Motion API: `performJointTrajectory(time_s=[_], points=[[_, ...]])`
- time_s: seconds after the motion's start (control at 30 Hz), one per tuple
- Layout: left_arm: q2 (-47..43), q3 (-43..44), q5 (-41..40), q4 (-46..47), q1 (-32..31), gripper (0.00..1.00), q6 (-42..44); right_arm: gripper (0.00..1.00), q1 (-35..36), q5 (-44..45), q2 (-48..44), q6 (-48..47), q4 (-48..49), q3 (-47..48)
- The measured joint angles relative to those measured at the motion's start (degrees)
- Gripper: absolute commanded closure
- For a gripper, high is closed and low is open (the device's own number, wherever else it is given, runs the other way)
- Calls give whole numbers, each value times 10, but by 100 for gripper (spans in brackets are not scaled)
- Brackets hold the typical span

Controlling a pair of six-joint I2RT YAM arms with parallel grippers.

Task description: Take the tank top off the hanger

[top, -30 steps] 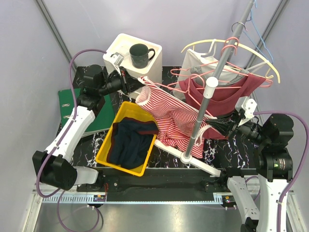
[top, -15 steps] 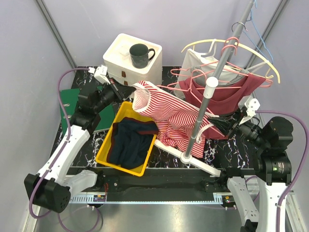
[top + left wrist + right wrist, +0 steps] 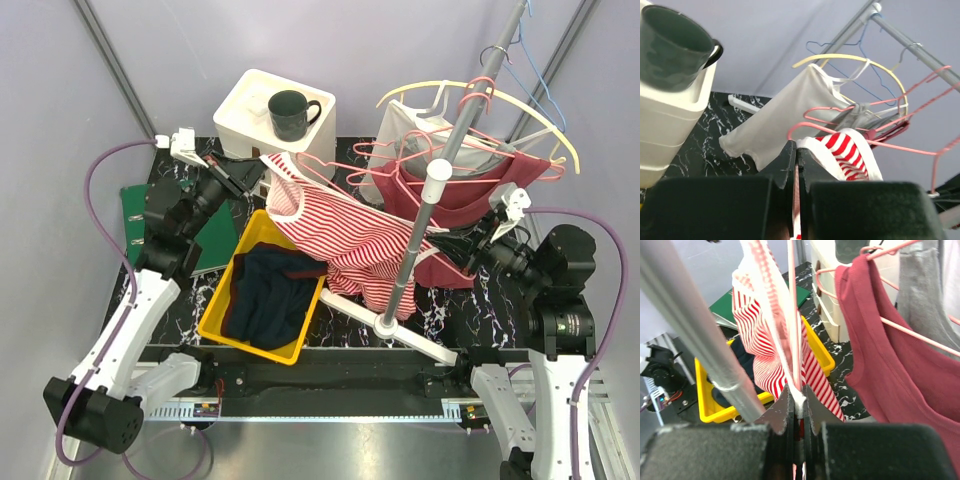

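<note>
The red-and-white striped tank top (image 3: 340, 232) hangs stretched between both arms, above the yellow bin. My left gripper (image 3: 258, 172) is shut on its white-edged shoulder strap (image 3: 850, 152), which loops over the left gripper (image 3: 796, 150) in the left wrist view. A pink wire hanger (image 3: 335, 180) still runs through the top's upper part. My right gripper (image 3: 445, 243) is shut on the top's white hem at the other end. In the right wrist view the hanger's pink rod (image 3: 791, 300) comes down beside the hem into the right gripper (image 3: 799, 392), with the striped cloth (image 3: 752, 320) behind.
A yellow bin (image 3: 218, 322) holds a dark garment. A white box (image 3: 240, 115) carries a dark mug (image 3: 290, 113). A green folder (image 3: 135, 200) lies at left. The rack's grey pole (image 3: 425, 215) crosses the top. A maroon top (image 3: 465, 195) and a grey top (image 3: 400, 125) hang on other hangers.
My left gripper has closed on the strap and drawn back to the left and upward. The striped top is pulled tauter and higher. The right gripper has kept its grip and shifted slightly.
</note>
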Motion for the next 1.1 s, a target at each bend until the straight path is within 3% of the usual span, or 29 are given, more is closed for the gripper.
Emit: performJointTrajectory(time_s=[0.47,0.57,0.7,0.8,1.0,1.07,1.1], points=[[-50,-37,0,-89,-14,100,14,100,0,41,-51,59,60,-46],[-30,-46,17,-110,-30,85,21,100,0,45,-45,64,66,-45],[-2,-42,59,-141,-48,38,54,100,0,42,-8,64,69,-25],[-2,-17,74,-199,-51,28,94,100,0,35,25,58,71,-10],[-53,72,83,-277,-52,24,160,100,0,-3,70,42,74,3],[-60,108,92,-278,-63,13,165,100,0,-22,78,40,76,3],[-58,125,96,-279,-76,13,170,100,0,-31,80,40,77,3]])
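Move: The left gripper already has the tank top's left strap pinched. The hanger's left end is just off its tips, some 4 cm ahead, 4 cm to the right and a little above. The green mug is about 15 cm ahead, 4 cm right and 10 cm lower; the yellow bin is some 14 cm back, 3 cm left and nearly 40 cm down. From the right gripper, which grips the hanger, that hanger end is about 12 cm ahead, 22 cm left and slightly higher. Draw the left gripper back a little with the strap, then lower it about 10 cm, bearing slightly right, to carry the strap below the hanger end. Open the fingers wide to let the strap go, then rise roughly 10 cm while pulling back, the wrist rolled left side up. Keep the right gripper shut on the hanger and right strap, easing it some 3 cm forward late on. ##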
